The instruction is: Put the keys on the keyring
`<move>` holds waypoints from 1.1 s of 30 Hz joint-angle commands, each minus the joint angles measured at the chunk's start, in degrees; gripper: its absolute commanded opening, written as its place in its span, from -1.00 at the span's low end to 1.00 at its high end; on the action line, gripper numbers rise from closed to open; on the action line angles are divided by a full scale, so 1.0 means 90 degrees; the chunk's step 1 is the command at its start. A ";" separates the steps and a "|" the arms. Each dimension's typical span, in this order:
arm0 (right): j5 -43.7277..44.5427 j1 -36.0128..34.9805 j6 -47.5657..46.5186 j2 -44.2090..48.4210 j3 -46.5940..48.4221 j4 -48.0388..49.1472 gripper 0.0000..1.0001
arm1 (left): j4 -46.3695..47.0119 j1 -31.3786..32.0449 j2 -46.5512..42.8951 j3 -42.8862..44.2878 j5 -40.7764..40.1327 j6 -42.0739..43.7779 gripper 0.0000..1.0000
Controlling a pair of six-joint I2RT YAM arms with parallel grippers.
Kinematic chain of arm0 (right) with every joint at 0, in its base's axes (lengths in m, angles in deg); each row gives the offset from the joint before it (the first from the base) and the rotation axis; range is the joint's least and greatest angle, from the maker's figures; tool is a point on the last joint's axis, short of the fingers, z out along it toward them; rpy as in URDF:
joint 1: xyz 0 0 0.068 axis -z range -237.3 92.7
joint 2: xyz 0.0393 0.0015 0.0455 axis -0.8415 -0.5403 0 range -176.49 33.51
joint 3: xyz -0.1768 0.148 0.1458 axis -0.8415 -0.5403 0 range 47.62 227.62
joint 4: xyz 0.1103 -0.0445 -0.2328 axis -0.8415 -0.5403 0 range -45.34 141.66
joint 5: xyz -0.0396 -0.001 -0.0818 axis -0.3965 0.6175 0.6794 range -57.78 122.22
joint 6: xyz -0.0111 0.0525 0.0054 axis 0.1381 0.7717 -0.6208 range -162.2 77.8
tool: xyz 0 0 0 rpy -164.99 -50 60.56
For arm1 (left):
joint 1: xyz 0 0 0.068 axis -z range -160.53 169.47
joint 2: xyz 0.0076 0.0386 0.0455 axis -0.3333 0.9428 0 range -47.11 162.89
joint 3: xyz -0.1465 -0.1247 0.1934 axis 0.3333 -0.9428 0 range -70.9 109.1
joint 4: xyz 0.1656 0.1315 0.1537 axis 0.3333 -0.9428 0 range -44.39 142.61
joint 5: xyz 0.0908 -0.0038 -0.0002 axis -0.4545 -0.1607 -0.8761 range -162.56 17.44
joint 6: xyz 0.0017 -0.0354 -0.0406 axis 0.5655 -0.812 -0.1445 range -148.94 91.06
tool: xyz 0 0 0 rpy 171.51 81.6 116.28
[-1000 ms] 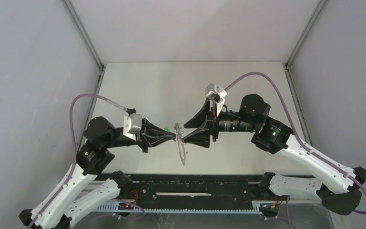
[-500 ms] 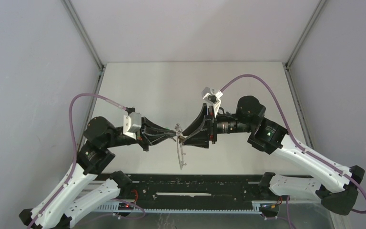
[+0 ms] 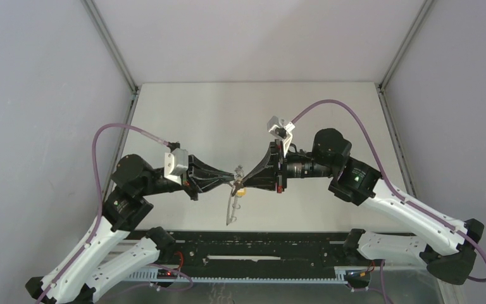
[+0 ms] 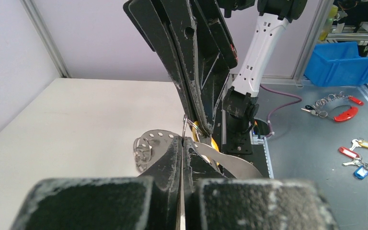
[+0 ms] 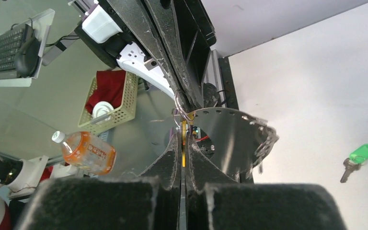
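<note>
Both grippers meet tip to tip above the middle of the table. My left gripper (image 3: 231, 182) (image 4: 183, 141) is shut on a small wire loop (image 4: 185, 127) on the rim of the grey keyring (image 3: 230, 208) (image 4: 157, 140), which hangs down toward the near edge. My right gripper (image 3: 244, 183) (image 5: 182, 137) is shut on the yellow-orange key (image 3: 241, 190) (image 5: 183, 151), whose thin edge shows between its fingers right at that loop. The keyring (image 5: 230, 139) fans out beside the right fingers. The green key (image 5: 359, 155) lies loose on the table, apart from both grippers.
A black rail (image 3: 253, 250) runs along the near table edge between the arm bases. Grey walls enclose the table on three sides. Off the table are a blue bin (image 4: 342, 62), spare key tags (image 4: 338, 103), a bottle (image 5: 84, 153) and a basket (image 5: 112, 96).
My right gripper has moved down slightly and closed from wide open onto the yellow-orange key. The hanging keyring has swung lower and to the left. The left gripper stayed shut.
</note>
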 commanded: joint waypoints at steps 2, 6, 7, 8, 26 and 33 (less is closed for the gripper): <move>0.0417 -0.0125 -0.0405 0.0168 0.0041 -0.0236 -1.00 | 0.0294 -0.0032 -0.0005 0.0041 -0.0093 0.0009 -0.99; 0.0309 -0.0120 -0.0416 0.0197 0.0044 -0.0409 -1.00 | 0.0296 -0.0033 -0.0031 0.0035 -0.0109 0.0045 -0.99; 0.0283 -0.0119 -0.0411 0.0198 0.0038 -0.0455 -1.00 | 0.0290 -0.0034 -0.0038 0.0034 -0.0101 0.0055 -0.99; 0.0258 -0.0116 -0.0422 0.0200 0.0036 -0.0495 -1.00 | 0.0294 -0.0033 -0.0043 0.0048 -0.0100 0.0057 -0.99; -0.0258 0.0377 -0.0212 0.0273 0.0046 -0.0289 -0.02 | 0.0178 -0.0027 -0.0007 0.0045 0.0046 0.0175 -0.99; 0.1291 0.0176 -0.1285 0.0739 0.0039 -0.0906 0.92 | 0.0044 -0.0037 0.0012 0.0053 -0.0467 0.0334 -0.99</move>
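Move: Already nearly shut on the yellow key's tag, the right hand has the tag's middle within about 1 cm, slightly left, back and below. The small ring in the left fingertips is some 3 cm to the right hand's left, and the metal keyring plate hangs about 3 cm left, 2 cm back and 4 cm below. Seen from the left hand, the yellow tag lies about 3 cm to the right, 1 cm back and 1 cm below. Drawing the yellow key's tag down, the right hand keeps its pinch and sinks about 1.5 cm beside the ring, hardly turning. Then it opens wide, lets go of the tag and backs off to the right and forward by 2 to 3 cm, rising again by about 1 cm. The left hand stays in place, still pinching the ring shut-fingered. ##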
